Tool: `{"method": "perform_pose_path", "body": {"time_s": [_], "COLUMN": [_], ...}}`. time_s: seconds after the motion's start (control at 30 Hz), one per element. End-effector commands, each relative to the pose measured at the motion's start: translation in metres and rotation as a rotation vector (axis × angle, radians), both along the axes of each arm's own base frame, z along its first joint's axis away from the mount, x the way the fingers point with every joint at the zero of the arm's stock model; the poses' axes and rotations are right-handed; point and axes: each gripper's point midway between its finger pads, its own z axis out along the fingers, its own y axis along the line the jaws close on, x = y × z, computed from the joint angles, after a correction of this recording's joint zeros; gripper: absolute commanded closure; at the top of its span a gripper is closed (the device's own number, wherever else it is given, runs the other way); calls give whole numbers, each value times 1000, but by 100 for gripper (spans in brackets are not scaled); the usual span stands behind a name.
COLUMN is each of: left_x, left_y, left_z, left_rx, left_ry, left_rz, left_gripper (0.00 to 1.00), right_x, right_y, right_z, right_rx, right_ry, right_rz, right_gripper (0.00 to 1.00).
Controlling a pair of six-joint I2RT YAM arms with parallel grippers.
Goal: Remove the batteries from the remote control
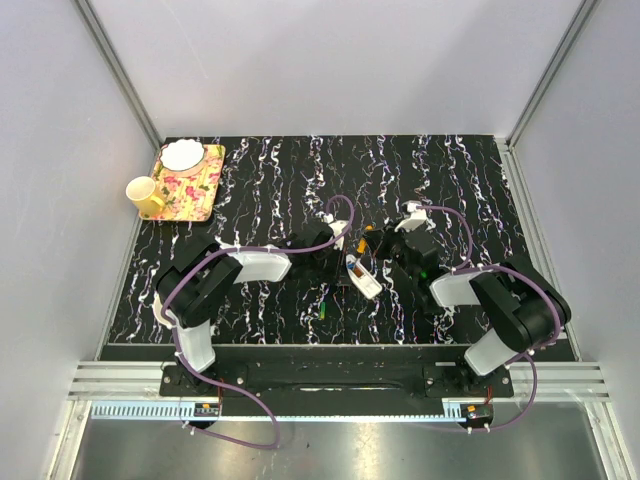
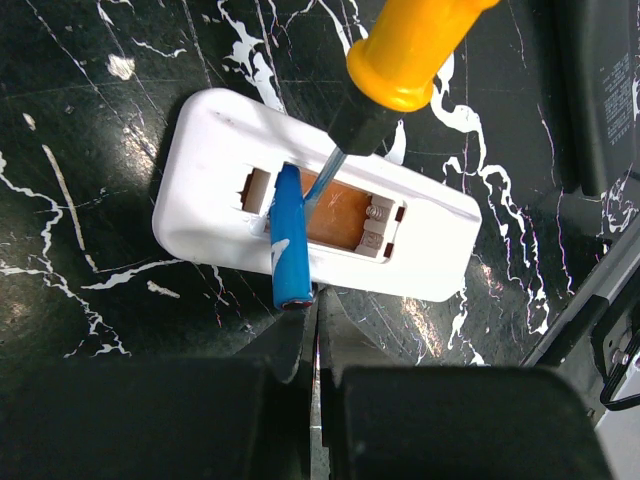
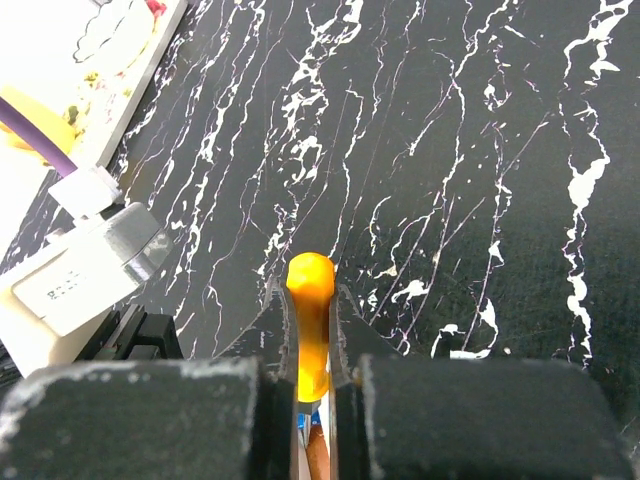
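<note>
The white remote [image 2: 220,160] lies back up with its battery bay open. A blue battery [image 2: 289,245] is tipped out of the bay and lies across the remote's near edge. My left gripper [image 2: 316,308] is shut and empty, its tips against that edge beside the battery's end. My right gripper [image 3: 310,292] is shut on an orange-handled screwdriver [image 3: 310,320]; its shaft [image 2: 322,180] reaches into the bay. In the top view both grippers, left [image 1: 342,262] and right [image 1: 380,248], meet over the remote [image 1: 364,280]. A small green battery [image 1: 325,310] lies loose in front.
A floral tray [image 1: 200,190] with a white bowl [image 1: 181,155] sits at the back left, with a yellow mug [image 1: 144,194] beside it. The marbled black table [image 1: 450,180] has walls on three sides.
</note>
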Motion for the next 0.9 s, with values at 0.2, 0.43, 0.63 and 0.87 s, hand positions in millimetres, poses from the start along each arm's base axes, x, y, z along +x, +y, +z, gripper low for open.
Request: {"method": "perform_pose_path", "body": {"time_s": [0.2, 0.43, 0.63, 0.87], "left_x": [7, 13, 22, 23], "left_y": [4, 10, 19, 30], "left_z": [-3, 24, 63, 67], "left_rx": [17, -54, -106, -101], "left_ry": [-33, -109, -206, -214], "left_rz": [22, 39, 65, 83], "left_gripper": [100, 89, 68, 58], "right_x": [6, 6, 13, 19], "right_y": [8, 12, 17, 21], "right_z": [30, 40, 31, 36], "right_rx": [140, 160, 143, 133], "right_ry": [-102, -125, -110, -131], "right_rz": [-17, 2, 0, 6], "right_gripper": [100, 100, 100, 100]}}
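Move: The blue battery stands tipped half out of the remote, its middle about 3 cm ahead of the shut left fingertips, 1 cm to their right and 1 cm higher. From the right hand, which holds the screwdriver with its tip at the battery, it lies some 2 cm back, 2 cm left and 7 cm down. The remote's middle is about 1 cm ahead and 3 cm right of the left hand, the green battery 8 cm back, 7 cm left, both near fingertip height. Blue battery, already half levered up, is worked by the screwdriver tip as the right hand, keeping its grip on the handle, rises about 2 cm, dips again and eases slightly forward and left. The left hand first stays beside the remote's edge, then shifts left and lifts away, about 6 cm up, fingers opening to nearly half. ##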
